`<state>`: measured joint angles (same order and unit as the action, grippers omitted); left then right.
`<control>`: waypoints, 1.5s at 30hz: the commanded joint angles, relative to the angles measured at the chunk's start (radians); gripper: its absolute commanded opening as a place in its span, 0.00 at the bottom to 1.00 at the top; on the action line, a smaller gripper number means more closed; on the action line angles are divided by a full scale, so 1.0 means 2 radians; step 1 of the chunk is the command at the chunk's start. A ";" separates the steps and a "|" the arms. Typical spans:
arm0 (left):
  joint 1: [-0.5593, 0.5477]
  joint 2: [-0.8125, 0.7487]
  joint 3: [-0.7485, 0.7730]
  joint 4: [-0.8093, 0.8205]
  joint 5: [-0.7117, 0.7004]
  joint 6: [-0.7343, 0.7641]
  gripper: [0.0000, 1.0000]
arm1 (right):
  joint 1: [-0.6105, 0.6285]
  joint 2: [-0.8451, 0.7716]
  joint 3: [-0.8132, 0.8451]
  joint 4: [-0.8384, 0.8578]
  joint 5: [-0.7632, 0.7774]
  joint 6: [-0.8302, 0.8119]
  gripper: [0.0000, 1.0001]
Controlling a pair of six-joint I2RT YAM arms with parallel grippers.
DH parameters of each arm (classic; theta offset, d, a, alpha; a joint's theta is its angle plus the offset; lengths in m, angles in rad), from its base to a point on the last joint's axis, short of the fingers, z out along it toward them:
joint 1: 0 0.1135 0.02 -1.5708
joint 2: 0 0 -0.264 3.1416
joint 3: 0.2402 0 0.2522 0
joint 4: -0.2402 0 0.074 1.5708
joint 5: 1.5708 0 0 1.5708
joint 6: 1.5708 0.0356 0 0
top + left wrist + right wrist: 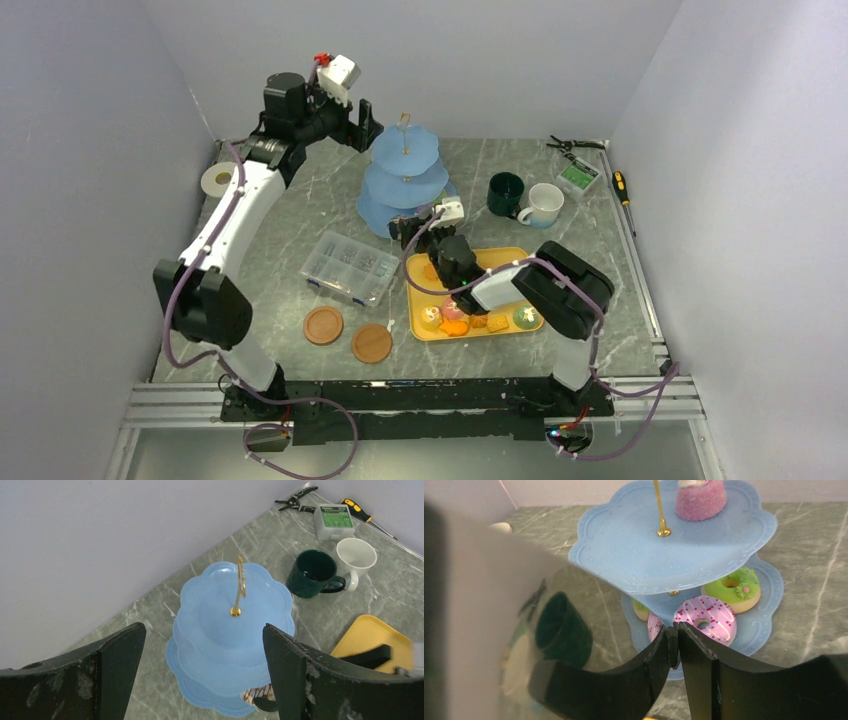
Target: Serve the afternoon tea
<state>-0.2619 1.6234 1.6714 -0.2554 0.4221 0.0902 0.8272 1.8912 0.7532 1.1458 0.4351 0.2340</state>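
Note:
The light-blue three-tier stand (405,175) with its gold loop (240,582) stands at the back centre. My left gripper (367,122) is open and empty, high up beside the stand's top; the stand (220,605) lies between its fingers (205,627) far below. My right gripper (415,228) is part open with nothing seen between the tips (674,630), at the bottom tier's front edge. A pink doughnut (709,617) and a green doughnut (731,587) lie on the bottom tier, and a pink cake (700,497) sits on the tier above. The dark-green mug (505,193) and the white mug (545,205) stand to the right.
A yellow tray (500,258) holds several more treats (470,320) under my right arm. A clear compartment box (348,266), two round coasters (323,325) and a tape roll (217,180) lie at the left. Tools (575,145) lie at the back right. Something white and blurred (479,605) blocks the left of the right wrist view.

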 commanded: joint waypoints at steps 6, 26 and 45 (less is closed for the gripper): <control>0.000 0.073 0.085 0.038 0.069 0.005 0.92 | 0.008 -0.124 -0.075 0.032 -0.010 -0.004 0.71; -0.047 0.167 0.145 0.033 0.084 0.059 0.57 | 0.023 -0.325 -0.195 -0.050 0.031 0.004 0.71; -0.177 0.174 0.138 0.167 -0.376 0.109 0.03 | 0.022 -0.414 -0.257 -0.059 0.052 -0.022 0.71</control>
<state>-0.5968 1.9701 1.8824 -0.0441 -0.0578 0.2600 0.8696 1.1065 0.2546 0.9928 0.5266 0.2081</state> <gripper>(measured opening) 0.050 0.712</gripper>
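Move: The cake stand's gold handle is about 5 cm ahead, 8 cm right and 4 cm below the open left hand. The top tier lies some 8 cm under the handle, and the green mug about 20 cm to the handle's right and much lower. The right hand, holding the tongs, has the tray's middle some 15 cm back, 11 cm right and 12 cm below. From that same hand, the striped donut is just 2 cm ahead and 2 cm left, 7 cm down. The left fingers close from wide open around the cake stand's handle, after the hand goes about 13 cm right, 6 cm forward and some 5 cm down; it turns clockwise, then counter-clockwise by some 20 degrees, rising slightly at the end. Meanwhile the right hand keeps its grip on the tongs and draws them away from the striped donut, back, right and up, to over the tray, its climb done about halfway. ##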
